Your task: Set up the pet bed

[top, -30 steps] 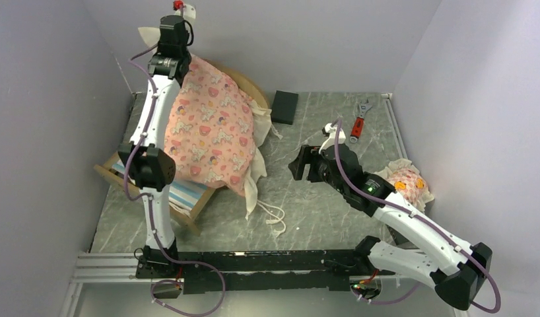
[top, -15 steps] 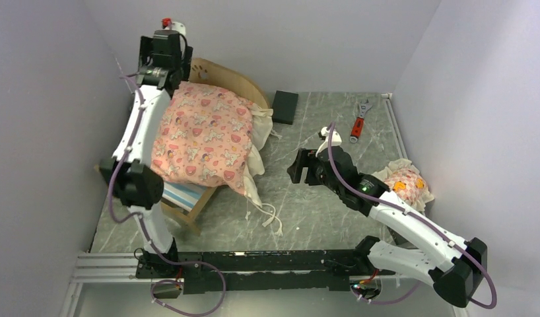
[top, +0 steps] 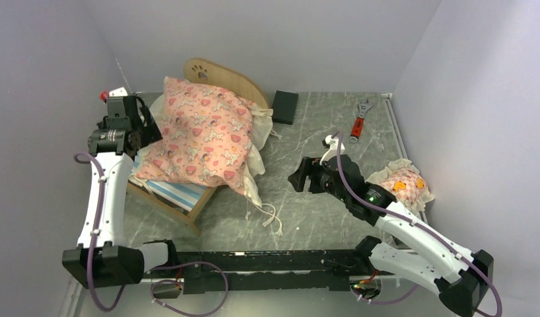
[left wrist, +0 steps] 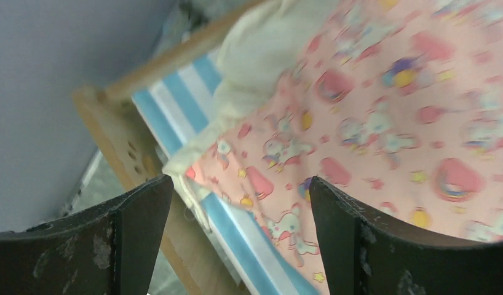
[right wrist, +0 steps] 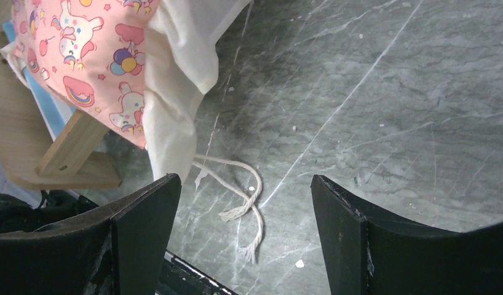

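Note:
The pet bed (top: 214,74) is a light-wood frame with a paw-print headboard, standing at the back left. Its blue-and-white striped base (top: 178,191) shows at the foot end. A pink cartoon-print mattress (top: 201,135) lies askew on it, with its cream ruffle and cord (top: 270,214) hanging over the right side onto the table. My left gripper (top: 147,124) hovers open at the bed's left side. Its wrist view shows the mattress edge (left wrist: 384,123) and the stripes (left wrist: 175,104) beyond the left gripper (left wrist: 240,181). My right gripper (top: 299,175) is open over bare table, above the cord (right wrist: 240,196). The small matching pillow (top: 403,183) lies at the right.
A black box (top: 284,107) sits behind the bed's right side, and a red-handled wrench (top: 360,120) lies at the back right. Walls close in on the left, back and right. The arms' mounting rail (top: 254,261) runs along the near edge.
My left gripper opened and let go of the mattress, which dropped onto the bed. The left arm swung down from above the headboard to the bed's left side. The right arm barely moved.

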Controlling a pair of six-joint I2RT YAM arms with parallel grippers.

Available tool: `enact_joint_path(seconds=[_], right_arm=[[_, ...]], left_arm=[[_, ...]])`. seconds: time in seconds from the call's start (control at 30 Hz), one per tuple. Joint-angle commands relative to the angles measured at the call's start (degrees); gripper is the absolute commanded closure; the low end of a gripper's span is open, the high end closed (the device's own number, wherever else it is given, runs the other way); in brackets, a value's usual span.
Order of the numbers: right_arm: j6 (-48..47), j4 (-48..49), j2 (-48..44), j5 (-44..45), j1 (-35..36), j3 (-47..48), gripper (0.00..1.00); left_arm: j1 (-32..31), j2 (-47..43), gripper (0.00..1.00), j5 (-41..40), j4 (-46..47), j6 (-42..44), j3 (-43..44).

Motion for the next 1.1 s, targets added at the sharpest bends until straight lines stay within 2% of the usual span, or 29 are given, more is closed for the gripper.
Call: enact_joint_path(seconds=[0.0, 0.17, 0.3, 0.7, 0.8, 1.0, 1.07], right_arm=[[-0.07, 2.23, -3.46, -2.45, -0.03, -2.12, 0.18], [0.31, 1.93, -5.71, -3.59, -0.03, -3.92, 0.18], [0.52, 1.88, -7.68, -3.38, -0.03, -5.37, 0.17], [-0.05, 1.17, -8.03, -2.94, -0.03, -5.39, 0.17], [-0.05, 1.02, -8.14, -2.36, -0.04, -5.4, 0.17], [0.3, 1.17, -7.39, -3.04, -0.03, -5.18, 0.17], [0.38, 1.01, -7.14, -3.07, -0.03, -4.96, 0.17]], left_arm=[[6.13, -0.35, 0.14, 7.69, 0.79, -7.23, -8.2], [13.81, 1.83, 0.22, 15.94, 3.59, -9.94, -13.87], [16.58, 2.61, 0.25, 17.08, 7.29, -10.89, -18.1], [17.82, 6.7, 0.44, 19.31, 13.13, -10.94, -24.6], [17.78, 6.96, 0.56, 19.7, 14.15, -10.78, -26.35], [17.8, 4.54, 0.98, 18.69, 12.51, -7.61, -25.78], [17.82, 3.19, 1.0, 16.7, 10.35, -5.62, -22.52]])
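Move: The near-left corner of the pink quilt, trimmed in cream, lies roughly 19 cm below my left hand, 2 cm back and 3 cm to its left. The quilt's middle is about 11 cm ahead and 14 cm right; the bare striped mattress end is some 8 cm back and 8 cm right, and the wooden footboard 11 cm back and 3 cm right. From my right hand that corner is about 46 cm left, 6 cm ahead. I drop my open left hand almost straight down about 19 cm onto the quilt's near-left corner, fast at first and then easing, while it drifts slightly back and left, rolls some 25 degrees left side down and tips its fingers lower. Near the bottom I shut the fingers and pinch the cloth beside the cream trim. My empty right hand eases back a couple of centimetres. ##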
